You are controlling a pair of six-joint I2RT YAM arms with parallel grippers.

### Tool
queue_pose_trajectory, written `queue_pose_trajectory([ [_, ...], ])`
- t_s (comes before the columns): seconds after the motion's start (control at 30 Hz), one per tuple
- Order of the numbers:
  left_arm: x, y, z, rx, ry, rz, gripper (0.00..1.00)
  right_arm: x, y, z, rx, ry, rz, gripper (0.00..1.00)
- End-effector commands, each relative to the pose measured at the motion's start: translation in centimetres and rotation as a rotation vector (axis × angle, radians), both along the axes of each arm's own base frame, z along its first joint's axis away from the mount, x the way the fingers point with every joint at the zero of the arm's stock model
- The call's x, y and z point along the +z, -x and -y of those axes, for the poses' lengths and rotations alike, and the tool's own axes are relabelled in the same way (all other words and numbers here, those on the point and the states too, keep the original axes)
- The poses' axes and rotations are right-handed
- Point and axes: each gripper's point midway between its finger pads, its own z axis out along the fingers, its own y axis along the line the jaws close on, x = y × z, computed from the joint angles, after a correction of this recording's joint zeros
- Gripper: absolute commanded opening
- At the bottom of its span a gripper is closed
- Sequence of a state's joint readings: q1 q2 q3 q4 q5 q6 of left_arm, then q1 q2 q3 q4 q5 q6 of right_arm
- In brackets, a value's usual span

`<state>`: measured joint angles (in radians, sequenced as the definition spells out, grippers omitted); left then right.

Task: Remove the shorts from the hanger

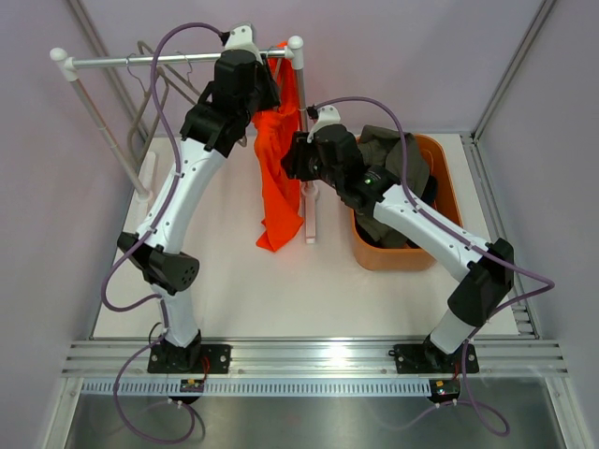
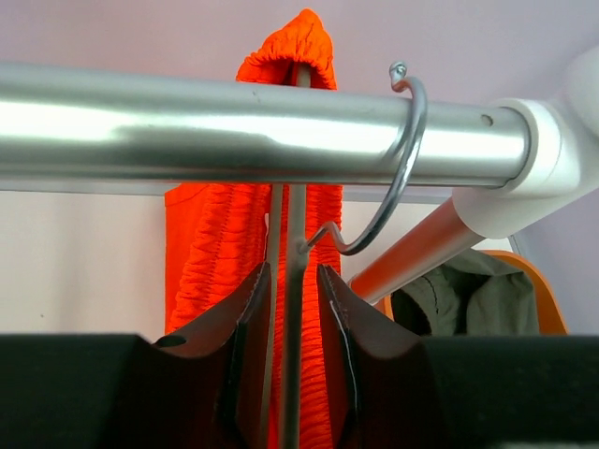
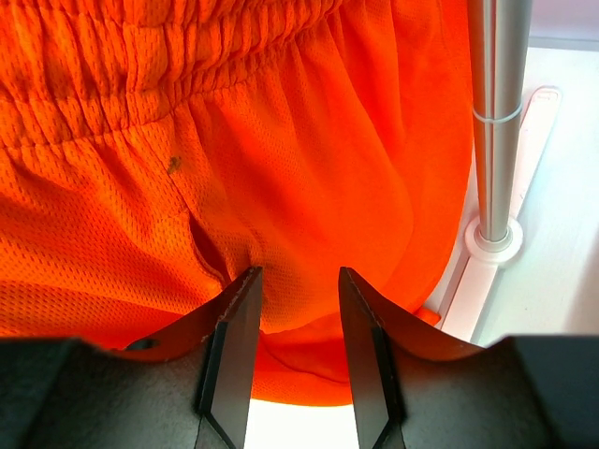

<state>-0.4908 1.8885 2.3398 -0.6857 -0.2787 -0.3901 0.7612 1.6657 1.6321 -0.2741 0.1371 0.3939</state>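
The bright orange shorts [image 1: 279, 178] hang from a wire hanger at the right end of the rack's rail [image 1: 178, 61]. In the left wrist view the hanger's hook [image 2: 402, 168] sits over the rail [image 2: 187, 131]. My left gripper [image 2: 292, 271] is open, its jaws on either side of the hanger's wire neck with a small gap. My right gripper [image 3: 299, 276] is open in front of the lower part of the orange shorts [image 3: 281, 140]. The olive-grey shorts [image 1: 388, 150] lie in the orange bin [image 1: 393, 257] beside some darker cloth. The navy shorts are not clearly seen.
The rack's right post [image 3: 496, 122] stands on a white foot [image 3: 491, 238] below my right gripper. Empty wire hangers [image 1: 154, 84] hang at the rail's left end. The bin stands right of the rack under my right arm.
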Motion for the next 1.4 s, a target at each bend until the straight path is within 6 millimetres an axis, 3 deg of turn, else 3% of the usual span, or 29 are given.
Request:
queue_pose_trajectory([
  [0.0,2.1,-0.4,-0.8,0.033,-0.005,0.072,0.29,2.6,0.0,-0.4,-0.007,-0.05,0.052,0.47],
  [0.27,2.0,-0.8,-0.8,0.033,-0.03,0.082,0.27,2.8,-0.1,-0.1,-0.014,-0.04,0.062,0.47],
  [0.7,-0.8,-1.0,-0.1,0.03,-0.046,0.057,0.22,2.7,0.0,0.0,-0.015,-0.03,0.061,0.47],
  [0.8,-0.2,-1.0,-0.2,0.051,-0.04,0.09,0.15,2.6,-0.1,0.1,-0.016,-0.026,0.062,0.47],
  [0.83,0.0,-0.9,-0.3,0.06,-0.039,0.098,0.03,2.4,-0.1,0.1,-0.017,-0.021,0.06,0.47],
  [0.87,0.2,-0.9,-0.3,0.064,-0.041,0.103,0.0,2.5,0.0,0.1,-0.015,-0.02,0.06,0.47],
  [1.0,1.8,-0.1,-0.8,0.072,-0.056,0.166,0.0,2.1,-0.1,0.2,-0.017,-0.013,0.056,0.47],
  [1.03,3.3,0.6,-1.1,0.077,-0.043,0.203,0.0,2.1,0.0,0.2,-0.016,-0.012,0.055,0.47],
  [1.13,5.3,1.7,-1.9,0.08,-0.058,0.244,0.0,2.0,0.0,0.4,-0.024,-0.005,0.06,0.47],
  [1.17,7.1,2.6,-2.5,0.084,-0.048,0.278,0.0,2.1,0.0,0.5,-0.024,-0.006,0.063,0.47],
  [1.23,8.0,3.5,-3.2,0.079,-0.079,0.276,0.0,2.2,0.1,0.7,-0.025,-0.004,0.065,0.47],
  [1.27,10.1,4.3,-3.7,0.082,-0.07,0.305,0.0,2.3,0.1,0.8,-0.027,-0.002,0.069,0.47],
  [1.37,10.6,5.7,-4.3,0.06,-0.112,0.272,0.0,2.8,0.3,1.2,-0.034,0.006,0.081,0.47],
])
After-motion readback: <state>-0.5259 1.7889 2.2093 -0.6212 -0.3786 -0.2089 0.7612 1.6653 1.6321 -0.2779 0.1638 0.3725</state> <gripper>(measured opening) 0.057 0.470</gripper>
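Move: The neck of the orange shorts' hanger, just below its hook, lies close in front of the left fingers, about 2 cm ahead, 1 cm right and 3 cm below. The rail runs some 3 cm ahead and 3 cm above the hand, level sideways. Its right corner is about 7 cm right, 3 cm ahead and 3 cm up. From the right hand, the neck is roughly 12 cm ahead, 4 cm left and 9 cm up. Dipping about 3 cm with a little forward reach, the left hand brings its part-open fingers down around the hanger neck and closes them on it, just under the hook. It then reverses, lifting the pinched hanger some 4 cm while drawing back about as far and slightly left, its left side rolling up by roughly 10 degrees over the whole move. ##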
